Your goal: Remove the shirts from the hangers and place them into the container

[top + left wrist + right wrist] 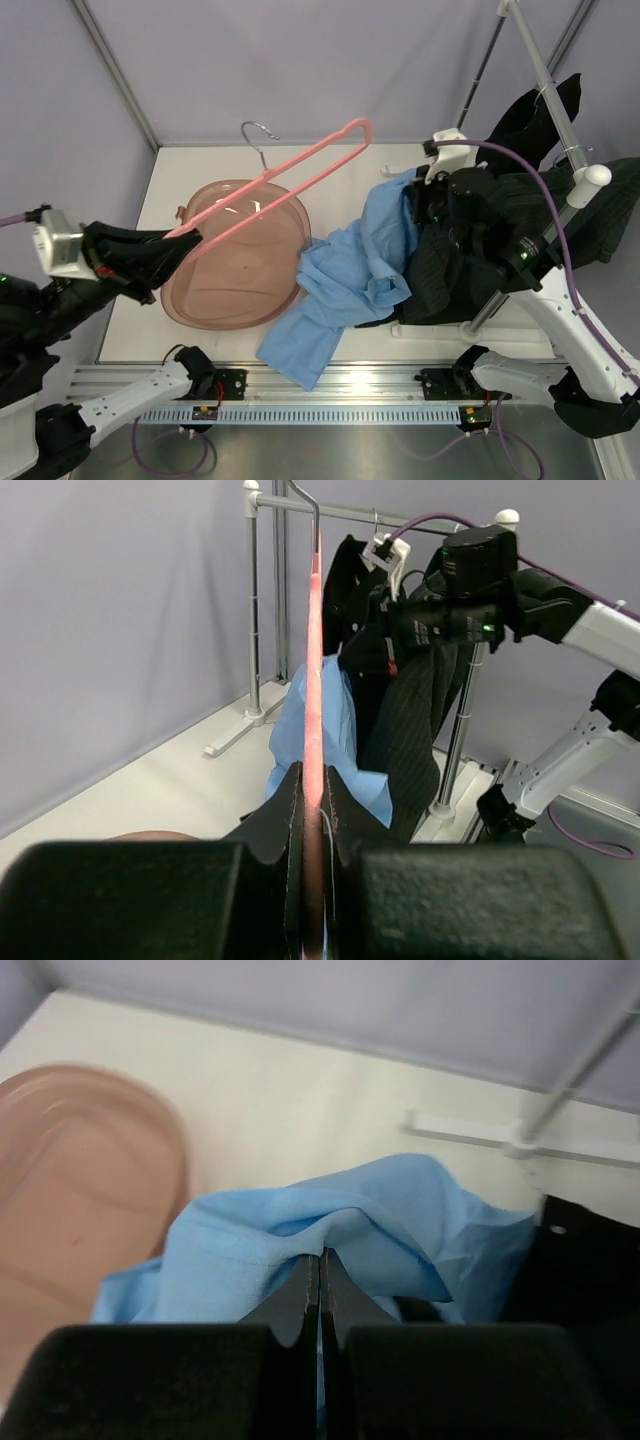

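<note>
My left gripper [188,241] [314,780] is shut on one end of the bare pink hanger [300,170] [314,670]. It holds the hanger slanting above the pinkish container [235,290] [80,1180]. The light blue shirt [350,270] [340,720] [250,1250] is off the hanger. It drapes from my right gripper [414,194] [320,1253], which is shut on a fold of it, down to the table and over the container's right rim. Behind it the pinstriped charcoal shirt [450,275] [405,730] and the black shirt [535,115] [350,600] hang on the rack.
The grey rack pole [545,75] runs diagonally at the right, and its upright and foot [250,680] stand at the back of the table. The enclosure's walls close off the left and the back. Both arm bases sit at the near edge.
</note>
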You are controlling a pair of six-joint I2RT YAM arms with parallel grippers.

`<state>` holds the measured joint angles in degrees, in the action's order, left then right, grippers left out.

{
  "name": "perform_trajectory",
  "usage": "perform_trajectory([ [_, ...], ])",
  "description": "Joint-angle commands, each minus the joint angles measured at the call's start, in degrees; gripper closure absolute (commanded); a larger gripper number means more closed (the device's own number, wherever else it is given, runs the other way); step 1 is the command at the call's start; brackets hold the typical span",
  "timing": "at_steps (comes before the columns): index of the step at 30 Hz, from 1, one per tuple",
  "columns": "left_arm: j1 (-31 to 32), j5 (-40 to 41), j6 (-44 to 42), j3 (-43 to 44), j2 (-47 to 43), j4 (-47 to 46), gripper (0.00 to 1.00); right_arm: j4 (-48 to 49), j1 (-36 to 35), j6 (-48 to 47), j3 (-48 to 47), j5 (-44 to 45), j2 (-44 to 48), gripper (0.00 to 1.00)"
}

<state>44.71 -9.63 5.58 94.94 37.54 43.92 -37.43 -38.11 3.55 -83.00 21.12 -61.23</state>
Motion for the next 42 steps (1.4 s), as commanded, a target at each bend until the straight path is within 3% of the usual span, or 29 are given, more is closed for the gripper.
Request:
perform_trajectory([
  [1, -0.06, -1.44, -0.92, -3.43, 5.34, -12.53, 1.00, -1.49, -6.70, 0.93, -1.72, -9.35, 0.94, 1.00],
  [7, -0.15, -3.99, -5.14, 0.50, 19.31, -19.13, 1.00, -4.14, -15.14, 6.46, 1.34, -7.25, 3.05, 1.00],
  [11, -0.06, -7.06, -5.14, 9.54, 30.11, -19.84, 1.00, -3.62, -19.45, 8.75, 10.46, -2.59, 4.71, 1.00],
  [14, -0.15, -9.53, -5.14, 21.23, 41.10, -16.95, 1.00, -1.86, -20.87, 11.03, 16.79, -1.09, 6.73, 1.00],
  [20, -1.55, -14.36, -4.71, 37.59, 57.89, -16.32, 1.00, -2.38, -24.29, 14.90, 22.35, 1.63, 8.50, 1.00],
  [33, -3.14, -21.84, 5.56, 39.71, 72.57, -35.46, 1.00, -4.58, -27.99, 19.30, 24.03, 6.73, 9.99, 1.00],
  [42, -1.21, -14.12, 9.71, 38.30, 74.78, -46.03, 1.00, -2.74, -27.99, 21.14, 26.75, 6.48, 9.29, 1.00],
])
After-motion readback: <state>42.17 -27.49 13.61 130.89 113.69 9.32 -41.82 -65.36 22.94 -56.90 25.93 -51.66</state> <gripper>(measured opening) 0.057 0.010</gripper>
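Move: My left hand still grips one end of the bare pink hanger; the free far stretch of the rack's rod lies about 37 cm ahead, 53 cm to its right and 7 cm above. The black shirt hangs some 8 cm nearer than that, the striped shirt about 25 cm nearer. The container is 40 cm to my right hand's left, 3 cm ahead and 37 cm below; the held blue shirt's heap lies 15 cm left, 5 cm back, 33 cm below. I sweep the hanger rightward and forward with my left hand, roughly 43 cm in all, over the container towards the rack's rod, turning the wrist clockwise and ending slightly lower. My right hand keeps its pinch on the blue shirt, swings back and left, then sinks about 15 cm towards the table, fingers tipping down. ##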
